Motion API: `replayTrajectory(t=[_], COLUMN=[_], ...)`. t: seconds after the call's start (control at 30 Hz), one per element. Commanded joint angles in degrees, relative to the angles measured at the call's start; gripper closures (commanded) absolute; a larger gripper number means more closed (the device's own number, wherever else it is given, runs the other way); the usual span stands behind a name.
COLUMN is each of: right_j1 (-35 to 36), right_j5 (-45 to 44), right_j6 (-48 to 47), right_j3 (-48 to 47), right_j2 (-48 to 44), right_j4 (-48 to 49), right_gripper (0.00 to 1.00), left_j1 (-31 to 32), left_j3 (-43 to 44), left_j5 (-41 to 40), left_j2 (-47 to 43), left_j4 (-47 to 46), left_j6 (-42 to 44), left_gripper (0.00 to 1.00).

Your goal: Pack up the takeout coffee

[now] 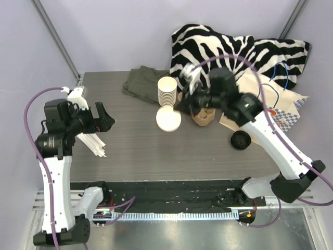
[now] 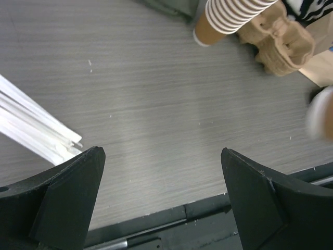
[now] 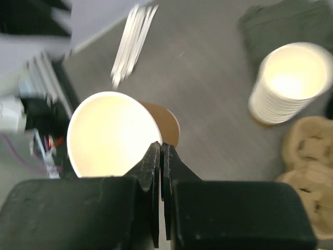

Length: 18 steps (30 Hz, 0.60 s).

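Note:
The takeout coffee cup (image 1: 168, 120) is an open paper cup with a brown body (image 3: 167, 125) and a pale inside (image 3: 112, 135). It hangs tilted above the middle of the table, and no lid is on it. My right gripper (image 1: 178, 109) (image 3: 160, 149) is shut on the cup's rim, one finger inside and one outside. A round black lid (image 1: 241, 139) lies on the table to the right. My left gripper (image 1: 105, 117) (image 2: 162, 152) stands open over the left side of the table, holding nothing.
A tall stack of cups (image 1: 167, 91) (image 3: 289, 83) (image 2: 234, 14) stands behind the held cup, with a brown pulp carrier (image 1: 203, 116) (image 3: 309, 151) (image 2: 281, 41) beside it. A paper bag (image 1: 285, 107), a zebra cloth (image 1: 229, 47) and a green cloth (image 1: 141, 80) lie at the back. White stirrers (image 1: 93, 143) (image 2: 31, 130) lie at the left.

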State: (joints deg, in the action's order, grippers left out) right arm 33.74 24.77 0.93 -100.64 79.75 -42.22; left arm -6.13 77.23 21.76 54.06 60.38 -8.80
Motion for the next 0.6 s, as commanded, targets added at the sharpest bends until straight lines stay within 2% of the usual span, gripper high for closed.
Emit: replayTrajectory(t=[0.0,0.03,0.13,0.33,0.57], right_j1=[9.8,11.4,16.0,17.3,17.2], right_j5=[-3.4,-4.5,-6.8,-6.8,-3.5], right_j6=[-13.1,-13.9,-14.8,-15.7,-20.4], right_j3=[17.6,23.6,30.4,29.5,30.9], right_j2=[-5.2,-6.3,-7.0,0.5,2.1], right_j4=[2.6,3.6,7.6,8.7,10.4], right_gripper=[0.99,0.99,0.99,0.99,0.99], left_j1=[-0.3,-0.4,-0.3,-0.4,-0.4], left_j3=[-3.8,-4.6,-6.8,-8.9,-8.8], left_j5=[3.8,4.3,5.4,5.9,9.6], left_j2=[-6.9,-7.6,-9.3,-6.9,-3.1], left_j4=[-9.5,-10.5,-11.0,-8.2,-5.6], left_j6=[0.1,0.2,1.0,2.8,4.8], left_gripper=[0.00,0.00,0.00,0.00,0.00])
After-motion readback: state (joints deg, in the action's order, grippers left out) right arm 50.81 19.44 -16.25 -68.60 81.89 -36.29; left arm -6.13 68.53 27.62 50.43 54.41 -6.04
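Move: The right hand already holds a takeout cup by its rim. The clear patch of table near the front edge lies roughly 12 cm back, 5 cm left and 35 cm below that hand; the cup stack is about 19 cm ahead and 4 cm left, the cup carrier 18 cm ahead and 9 cm right, both well below. From the idle left hand the patch is some 23 cm right, 8 cm back and 26 cm down. Keep the rim pinched and swoop the right gripper down about 23 cm and back some 10 cm towards the clear table by the front edge, drifting slightly left. Tip the fingers downward and swing them counter-clockwise on the way, then slow down and ease forward a little. Draw the open left gripper slightly back and up, then forward and down again. ##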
